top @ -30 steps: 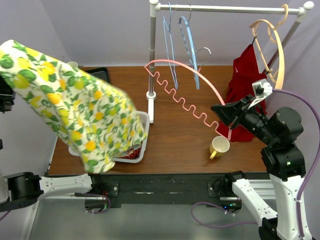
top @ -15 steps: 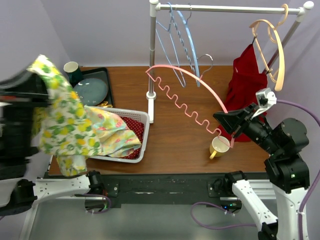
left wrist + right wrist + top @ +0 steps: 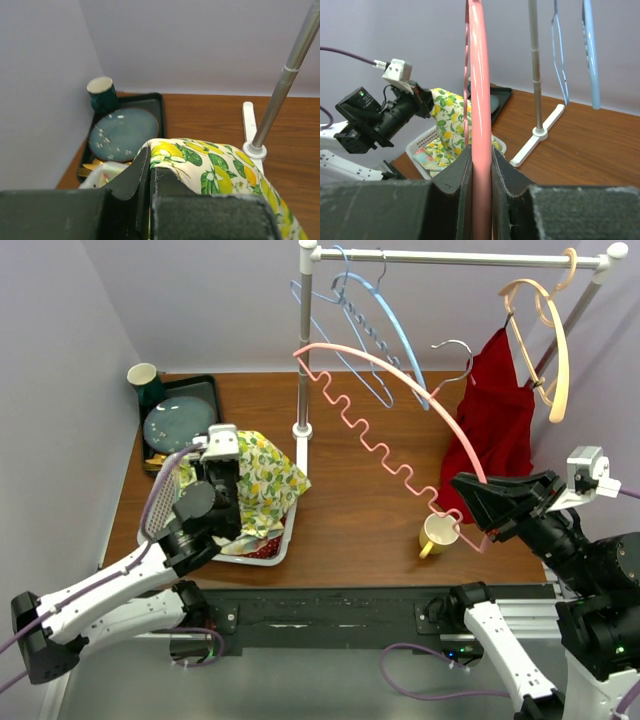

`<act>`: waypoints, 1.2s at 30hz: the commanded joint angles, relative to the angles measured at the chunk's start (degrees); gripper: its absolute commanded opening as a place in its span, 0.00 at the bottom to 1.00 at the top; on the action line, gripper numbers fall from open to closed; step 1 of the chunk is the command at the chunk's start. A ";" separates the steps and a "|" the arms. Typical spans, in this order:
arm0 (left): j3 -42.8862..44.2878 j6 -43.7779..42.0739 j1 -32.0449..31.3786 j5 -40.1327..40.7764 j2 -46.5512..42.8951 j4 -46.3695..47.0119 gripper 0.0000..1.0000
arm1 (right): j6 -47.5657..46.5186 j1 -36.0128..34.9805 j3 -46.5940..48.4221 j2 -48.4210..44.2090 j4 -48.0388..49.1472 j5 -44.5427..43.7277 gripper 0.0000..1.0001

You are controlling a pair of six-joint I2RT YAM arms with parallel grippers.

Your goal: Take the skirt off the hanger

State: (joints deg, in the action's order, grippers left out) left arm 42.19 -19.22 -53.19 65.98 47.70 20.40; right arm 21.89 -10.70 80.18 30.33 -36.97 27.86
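The lemon-print skirt is off the pink hanger and hangs bunched over the white basket at the left. My left gripper is shut on the skirt's edge, with its jaws pressed together on the cloth. My right gripper is shut on the bare pink hanger and holds it in the air over the table's right side, with its jaws tight around the bar. The skirt also shows in the right wrist view.
A black tray with a blue plate and a dark cup sits at the back left. A yellow mug stands under the pink hanger. The rack pole carries blue hangers and a red garment.
My left arm has swung the skirt down from high at the left onto the basket. My right gripper has shifted right with the pink hanger. The blue hangers on the rail are swinging.
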 commanded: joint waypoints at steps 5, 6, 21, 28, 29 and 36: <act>-5.71 51.45 10.56 -1.93 -3.41 -40.91 0.00 | 0.79 0.24 0.76 -2.02 0.06 -7.11 0.00; -5.89 58.61 10.74 1.40 -3.32 -44.88 0.00 | 0.61 0.24 1.46 -2.29 -0.20 -8.51 0.00; 10.70 96.25 11.00 15.58 9.33 -95.55 0.73 | -1.85 -1.34 3.14 -3.08 -3.81 -15.11 0.00; 27.49 74.80 10.91 14.71 10.22 -91.52 0.82 | -2.64 -1.78 3.49 -3.52 -4.42 -16.69 0.00; 28.72 70.42 11.00 13.32 9.00 -86.29 0.83 | -2.82 -1.87 3.49 -3.69 -4.69 -16.78 0.00; 23.20 35.15 10.91 0.23 0.12 -55.76 0.82 | -3.96 -2.83 2.26 -4.13 -4.51 -18.36 0.00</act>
State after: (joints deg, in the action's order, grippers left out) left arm 66.87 36.14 -42.39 74.22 51.29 -53.06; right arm 19.31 -12.84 81.67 26.59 -43.99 11.99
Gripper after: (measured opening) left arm 0.857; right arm 0.168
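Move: The lemon skirt hangs from the left fingers, and the basket it is bound for has its middle about 28 cm below that hand, roughly 6 cm back and 4 cm to the left. The tray with the plate lies some 17 cm ahead and 16 cm left of the left hand, the rack's post foot 15 cm ahead and 13 cm right. From the right hand the basket is about 40 cm left, 10 cm ahead and 43 cm below. The lemon skirt, still pinched in the left fingers, is lowered about 15 cm towards the basket while carried some 10 cm left and a little back, the hand swinging counter-clockwise and tipping down; the fingers then open wide, let go, and rise empty almost as far. The right hand keeps its pinch on the pink hanger, easing some 4 cm right and turning clockwise. ##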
